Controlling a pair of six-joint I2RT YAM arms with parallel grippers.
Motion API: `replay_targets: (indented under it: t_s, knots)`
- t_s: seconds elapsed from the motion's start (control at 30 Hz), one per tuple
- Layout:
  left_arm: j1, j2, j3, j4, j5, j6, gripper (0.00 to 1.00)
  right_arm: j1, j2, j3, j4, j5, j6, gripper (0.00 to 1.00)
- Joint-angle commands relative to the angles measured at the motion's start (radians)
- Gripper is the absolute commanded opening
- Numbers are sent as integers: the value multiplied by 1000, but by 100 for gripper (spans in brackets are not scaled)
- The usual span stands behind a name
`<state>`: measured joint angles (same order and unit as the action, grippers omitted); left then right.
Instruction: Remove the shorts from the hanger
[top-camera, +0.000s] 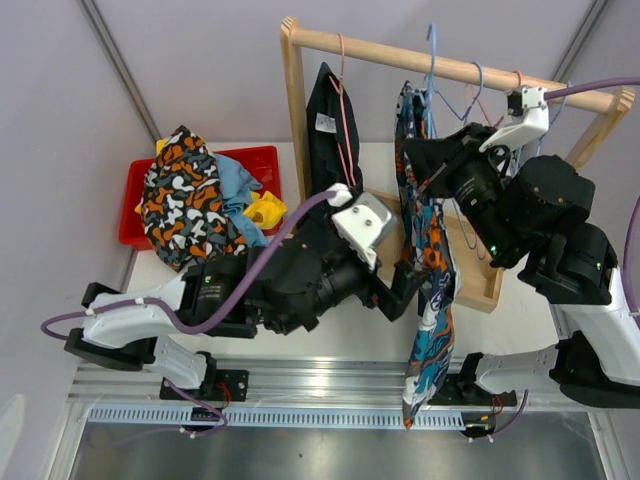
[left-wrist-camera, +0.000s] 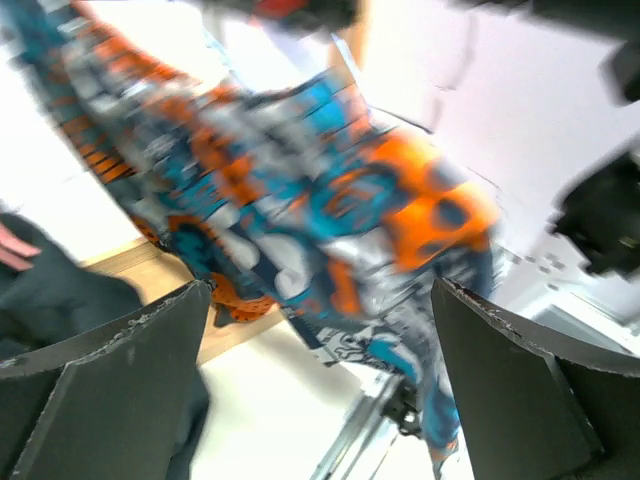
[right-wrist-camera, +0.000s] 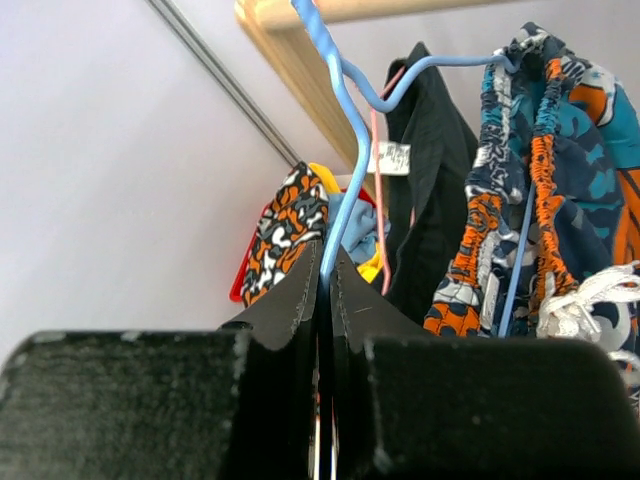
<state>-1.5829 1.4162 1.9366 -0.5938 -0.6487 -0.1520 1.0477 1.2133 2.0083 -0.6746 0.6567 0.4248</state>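
Patterned orange, blue and white shorts (top-camera: 428, 260) hang long from a blue wire hanger (top-camera: 432, 70) on the wooden rack (top-camera: 420, 62). My right gripper (right-wrist-camera: 326, 265) is shut on that hanger's wire (right-wrist-camera: 345, 150) just below its hook; in the top view it (top-camera: 414, 160) sits at the top of the patterned shorts (right-wrist-camera: 540, 180). My left gripper (top-camera: 400, 292) is open beside the hanging shorts. In its blurred wrist view the shorts (left-wrist-camera: 330, 210) lie ahead of the spread fingers (left-wrist-camera: 130, 380), not between them. Black shorts (top-camera: 325, 130) with a white label hang on a pink hanger to the left.
A red bin (top-camera: 262, 160) at the back left holds another patterned pair (top-camera: 185, 200), a blue pair (top-camera: 235, 180) and a yellow pair (top-camera: 265, 210). The rack's wooden base (top-camera: 480, 285) lies under the right arm. A metal rail (top-camera: 330, 380) runs along the near table edge.
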Motion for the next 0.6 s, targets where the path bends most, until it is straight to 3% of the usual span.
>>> replay_targets:
  t_s: [0.0, 0.17, 0.57]
  knots:
    - [-32, 41, 93, -1, -28, 23, 99, 113, -15, -8, 115, 196, -49, 0]
    - [-72, 53, 78, -1, -31, -21, 99, 173, -6, -5, 187, 282, -126, 0]
    - [-143, 55, -24, 31, -75, -92, 99, 178, -3, -13, 245, 339, -186, 0]
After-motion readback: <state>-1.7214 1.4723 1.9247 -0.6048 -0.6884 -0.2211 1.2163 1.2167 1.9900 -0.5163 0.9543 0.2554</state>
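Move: The patterned shorts hang on the hanger in the right gripper; their middle is about 12 cm ahead of the open left gripper, 4 cm to its right and 8 cm lower. The black shorts hang some 22 cm ahead of the left gripper, 9 cm to its left and 10 cm lower. From the right gripper, the patterned shorts' middle lies roughly 6 cm ahead, 3 cm right and 15 cm below, and the wooden rail is 15 cm straight ahead, slightly above. Draw the wide-open left gripper back about 5 cm beside the hanging patterned shorts, drifting right and sinking some 3 cm each, most of the drop at the end; don't close yet. Keep the right gripper shut on the blue hanger, ease it back and left a centimetre or so, then up and right while turning it about 10 degrees clockwise. ##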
